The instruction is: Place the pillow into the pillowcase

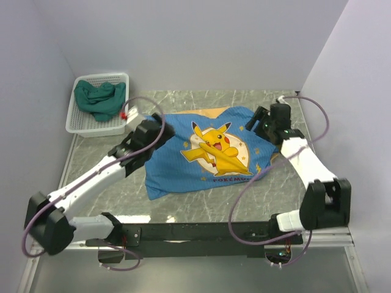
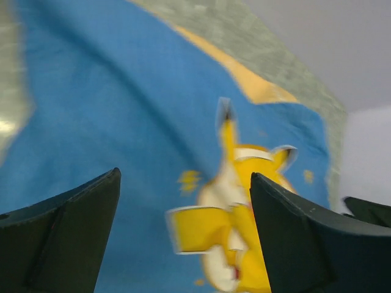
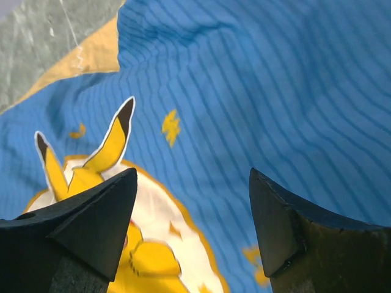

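Observation:
The pillowcase [image 1: 208, 152] lies spread on the table, blue striped with a yellow cartoon print in a circle. A strip of its mustard-yellow inside [image 1: 211, 111] shows at the far edge. The pillow is out of view. My left gripper [image 1: 160, 124] hovers over the case's left edge, open, with nothing between its fingers; its wrist view shows the pillowcase [image 2: 122, 122] under the gripper [image 2: 184, 174]. My right gripper [image 1: 259, 120] is at the case's right far corner, also open and empty, above the striped pillowcase [image 3: 275, 91] in the view from that gripper [image 3: 193, 171].
A white basket [image 1: 79, 125] holding a dark green cloth [image 1: 99, 99] stands at the back left. Walls close in the grey marble table [image 1: 201, 204] on the left, back and right. Purple cables loop off both arms.

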You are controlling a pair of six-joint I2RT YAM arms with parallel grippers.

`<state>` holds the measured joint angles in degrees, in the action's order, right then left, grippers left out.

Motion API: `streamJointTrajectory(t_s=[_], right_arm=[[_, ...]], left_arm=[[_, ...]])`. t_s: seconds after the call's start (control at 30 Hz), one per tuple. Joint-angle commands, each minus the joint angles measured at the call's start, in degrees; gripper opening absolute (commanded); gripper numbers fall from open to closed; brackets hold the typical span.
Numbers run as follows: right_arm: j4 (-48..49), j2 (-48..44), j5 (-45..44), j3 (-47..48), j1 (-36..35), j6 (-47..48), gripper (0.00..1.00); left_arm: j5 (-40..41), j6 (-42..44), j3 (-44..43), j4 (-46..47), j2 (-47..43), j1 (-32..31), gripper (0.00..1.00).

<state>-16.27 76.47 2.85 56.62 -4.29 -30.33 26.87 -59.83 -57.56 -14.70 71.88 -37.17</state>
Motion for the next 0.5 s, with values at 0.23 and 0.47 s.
streamJointTrajectory(t_s=[0.23, 0.47], right_arm=[[4.67, 16.60, -5.57, 15.00, -1.68, 4.13, 0.81], [3.27, 28.63, -7.07, 28.44, -1.95, 7.03, 0.82]], left_arm=[[5.47, -2.23, 17.30, -0.60, -3.33, 2.98, 0.90], [-0.15, 1.12, 20.38, 8.28, -0.16, 4.56, 0.84]])
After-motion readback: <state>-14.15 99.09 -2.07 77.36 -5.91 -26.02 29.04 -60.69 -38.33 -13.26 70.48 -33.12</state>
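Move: From the left hand, the near half of the pillowcase's left edge lies about 7 cm back, 8 cm left and 20 cm below; the Pikachu print is some 4 cm ahead and 25 cm right. From the right hand, the pillowcase's far edge is about 20 cm ahead, 6 cm left and 14 cm down. The Pikachu print is level with that hand, 15 cm to its left, and the orange strip about 19 cm ahead and 18 cm left. Left hand sinks about 13 cm, drifting left towards the pillowcase's left edge; right hand reaches 10 cm forward, open. ##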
